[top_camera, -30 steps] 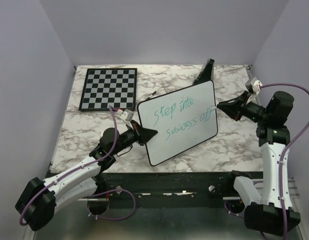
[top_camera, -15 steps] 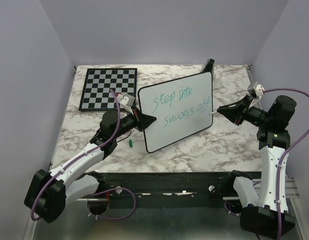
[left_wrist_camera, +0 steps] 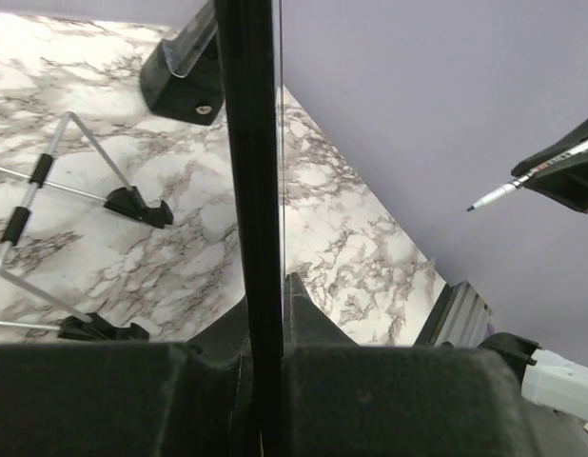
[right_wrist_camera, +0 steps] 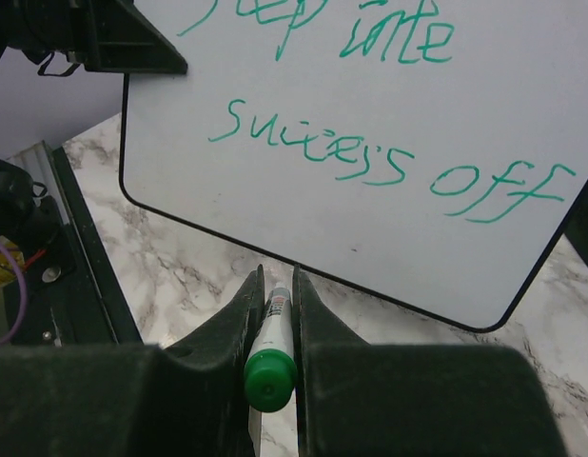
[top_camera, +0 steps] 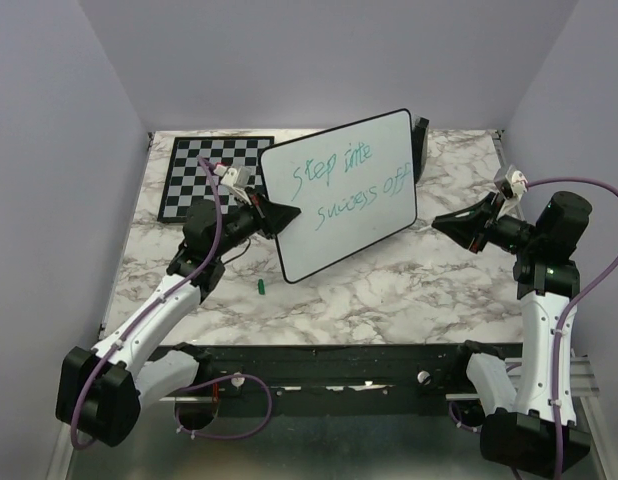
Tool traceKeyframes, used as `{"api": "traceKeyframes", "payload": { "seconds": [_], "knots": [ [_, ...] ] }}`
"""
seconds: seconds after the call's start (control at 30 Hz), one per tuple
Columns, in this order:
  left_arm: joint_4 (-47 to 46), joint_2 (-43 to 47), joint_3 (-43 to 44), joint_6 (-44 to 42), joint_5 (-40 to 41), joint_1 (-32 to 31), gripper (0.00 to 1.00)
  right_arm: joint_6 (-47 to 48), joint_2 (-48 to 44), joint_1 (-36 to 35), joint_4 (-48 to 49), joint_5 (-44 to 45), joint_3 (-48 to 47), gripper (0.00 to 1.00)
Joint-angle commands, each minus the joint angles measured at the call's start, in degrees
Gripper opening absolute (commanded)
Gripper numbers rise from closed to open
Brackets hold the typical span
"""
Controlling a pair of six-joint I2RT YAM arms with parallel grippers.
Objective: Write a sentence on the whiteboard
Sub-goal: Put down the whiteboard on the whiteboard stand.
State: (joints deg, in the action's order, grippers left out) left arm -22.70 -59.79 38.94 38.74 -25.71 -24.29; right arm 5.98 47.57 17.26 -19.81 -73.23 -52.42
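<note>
The whiteboard point(top_camera: 341, 200) is lifted off the table and tilted, and my left gripper point(top_camera: 286, 214) is shut on its left edge. In the left wrist view that edge is a black bar point(left_wrist_camera: 246, 181) running between the jaws of the left gripper point(left_wrist_camera: 265, 297). The sentence point(top_camera: 347, 185) reads "Step into success off" in teal on two lines, and it is also plain in the right wrist view point(right_wrist_camera: 389, 162). My right gripper point(top_camera: 441, 222) is shut on a green marker point(right_wrist_camera: 273, 345). The marker's tip point(left_wrist_camera: 492, 196) hangs in the air, a short way right of the board.
A checkered chessboard point(top_camera: 194, 185) lies at the back left, partly behind the left arm. A small green cap point(top_camera: 260, 288) sits on the marble table point(top_camera: 389, 290) below the board. A wire stand point(left_wrist_camera: 47, 219) with black feet lies behind the board. A black piece point(top_camera: 420, 135) shows at the board's top right.
My left arm has raised the whiteboard and carried it left and toward the back. The right gripper with the marker has barely moved, so the tip now stands clear of the board.
</note>
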Motion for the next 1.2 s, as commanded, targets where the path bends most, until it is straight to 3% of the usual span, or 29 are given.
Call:
{"api": "traceKeyframes", "payload": {
  "seconds": [0.0,0.17,0.4,1.17],
  "knots": [
    [-8.33,4.15,4.13,-0.77,-3.37,4.25,0.00,-0.70,-0.55,0.23,0.04,-3.06,0.66,0.01],
    [-8.50,6.08,3.78,-1.21,-2.50,7.68,0.00,-0.79,-0.37,0.23,0.21,-3.41,0.83,0.01],
    [-13.86,8.29,0.35,-1.74,3.30,7.86,0.00,-0.97,0.06,0.23,0.74,-3.76,1.36,0.01],
    [-24.14,-4.98,1.23,-3.77,4.62,11.11,0.00,-1.41,1.03,0.23,2.32,-4.11,2.68,0.01]
  ]
}}
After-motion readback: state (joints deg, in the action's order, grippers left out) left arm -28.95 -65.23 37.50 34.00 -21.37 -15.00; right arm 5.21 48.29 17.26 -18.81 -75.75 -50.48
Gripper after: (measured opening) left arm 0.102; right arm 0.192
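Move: The left gripper holds the written whiteboard by its left edge. The whiteboard stand lies about 18 cm ahead, 9 cm right and 23 cm below it. From that gripper, the checkerboard is some 33 cm ahead and 25 cm left, the black box 38 cm ahead and 36 cm right, and the green cap 3 cm back and 9 cm left, all near the table. From the right gripper, the stand is roughly 23 cm ahead, 24 cm left and 26 cm down. Keep the left gripper pinched on the whiteboard's edge and carry the board left about 5 cm, lifting it slightly and turning it counter-clockwise some 15 degrees in all. Then push forward about 5 cm while sinking 4 to 5 cm, lowering the board's bottom edge towards the stand's hooks. ##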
